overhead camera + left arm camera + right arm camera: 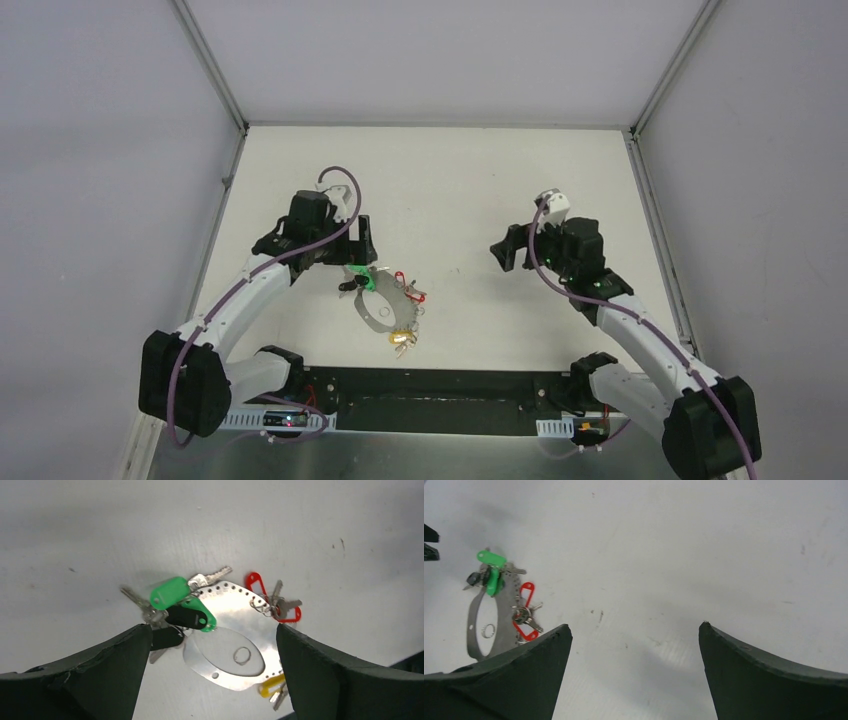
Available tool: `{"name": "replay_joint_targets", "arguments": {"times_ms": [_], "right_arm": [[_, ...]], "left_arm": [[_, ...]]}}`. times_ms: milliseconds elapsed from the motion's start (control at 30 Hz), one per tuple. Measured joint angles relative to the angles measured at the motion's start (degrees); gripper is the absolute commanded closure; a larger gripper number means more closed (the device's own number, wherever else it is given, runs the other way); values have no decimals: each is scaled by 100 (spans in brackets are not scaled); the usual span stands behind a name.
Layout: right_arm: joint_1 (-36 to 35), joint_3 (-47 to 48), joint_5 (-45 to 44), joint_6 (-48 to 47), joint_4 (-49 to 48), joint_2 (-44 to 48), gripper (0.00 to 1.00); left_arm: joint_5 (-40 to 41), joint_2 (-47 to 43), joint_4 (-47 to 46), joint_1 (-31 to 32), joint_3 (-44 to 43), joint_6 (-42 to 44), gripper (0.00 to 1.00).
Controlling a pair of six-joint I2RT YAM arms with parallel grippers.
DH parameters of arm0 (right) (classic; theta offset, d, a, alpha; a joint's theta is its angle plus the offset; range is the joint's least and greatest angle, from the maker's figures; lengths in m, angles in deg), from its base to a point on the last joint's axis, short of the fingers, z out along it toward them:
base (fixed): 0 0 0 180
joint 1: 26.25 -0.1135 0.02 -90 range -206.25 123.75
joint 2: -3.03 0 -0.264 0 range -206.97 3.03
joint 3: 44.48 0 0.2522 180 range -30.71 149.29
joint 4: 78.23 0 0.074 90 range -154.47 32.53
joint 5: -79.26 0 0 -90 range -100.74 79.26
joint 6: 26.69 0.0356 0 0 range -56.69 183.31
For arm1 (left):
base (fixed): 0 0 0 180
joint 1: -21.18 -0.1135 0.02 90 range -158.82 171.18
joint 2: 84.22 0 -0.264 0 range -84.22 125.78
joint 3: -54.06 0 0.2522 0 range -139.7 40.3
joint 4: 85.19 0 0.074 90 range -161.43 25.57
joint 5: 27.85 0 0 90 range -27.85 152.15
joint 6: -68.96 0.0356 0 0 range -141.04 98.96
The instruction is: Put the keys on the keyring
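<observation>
The keyring (222, 596), a flat grey oval metal ring with small holes along its edge, lies on the white table (470, 180). A green-capped key (170, 592) and a black-capped key (187, 616) lie bunched at its left end, over its edge. Whether they are strung on it I cannot tell. My left gripper (214, 630) hovers open over the table just beyond the ring's far left end, touching nothing. My right gripper (634, 625) stands open and empty over bare table, well to the right of the keyring (473, 625). In the top view the keyring (378, 310) lies just below the left gripper (360, 250).
Red-capped keys (256, 584) hang off the ring's far right edge. A yellow-capped key (271, 684) lies at its near end. Grey walls enclose the table on three sides. The arm bases sit along the near edge.
</observation>
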Motion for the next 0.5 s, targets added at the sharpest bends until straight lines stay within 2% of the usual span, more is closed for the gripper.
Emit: {"name": "replay_joint_targets", "arguments": {"times_ms": [233,400,500], "right_arm": [[560,-448,-962,-498,614,820,0],[859,-868,-1604,-708,372,636,0],[992,-1088,-1829,-765,-107,238,0]], "left_arm": [[619,-205,-1353,-535,949,640,1],[1379,-579,-2806,-588,1882,1163,1],[1937,-492,-3545,-592,2214,1377,1]]}}
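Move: The keyring lies with its keys on the table, its plate's middle about 6 cm back and 7 cm right of the open, empty left hand and roughly 13 cm below. Green tags sit almost straight under that hand, black tags about 2 cm back and 4 cm left of it, red tags some 3 cm back and 11 cm right. From the right hand, also empty, the keyring is about 28 cm left, 10 cm back and 15 cm below. The keyring is left lying while both empty hands draw away, fingers staying wide open. The left hand goes left about 9 cm, also forward and somewhat down, its fingers tipping up towards level some 25 degrees and swinging counter-clockwise. The right hand sweeps right and sinks as it goes, turning clockwise to face forward. ##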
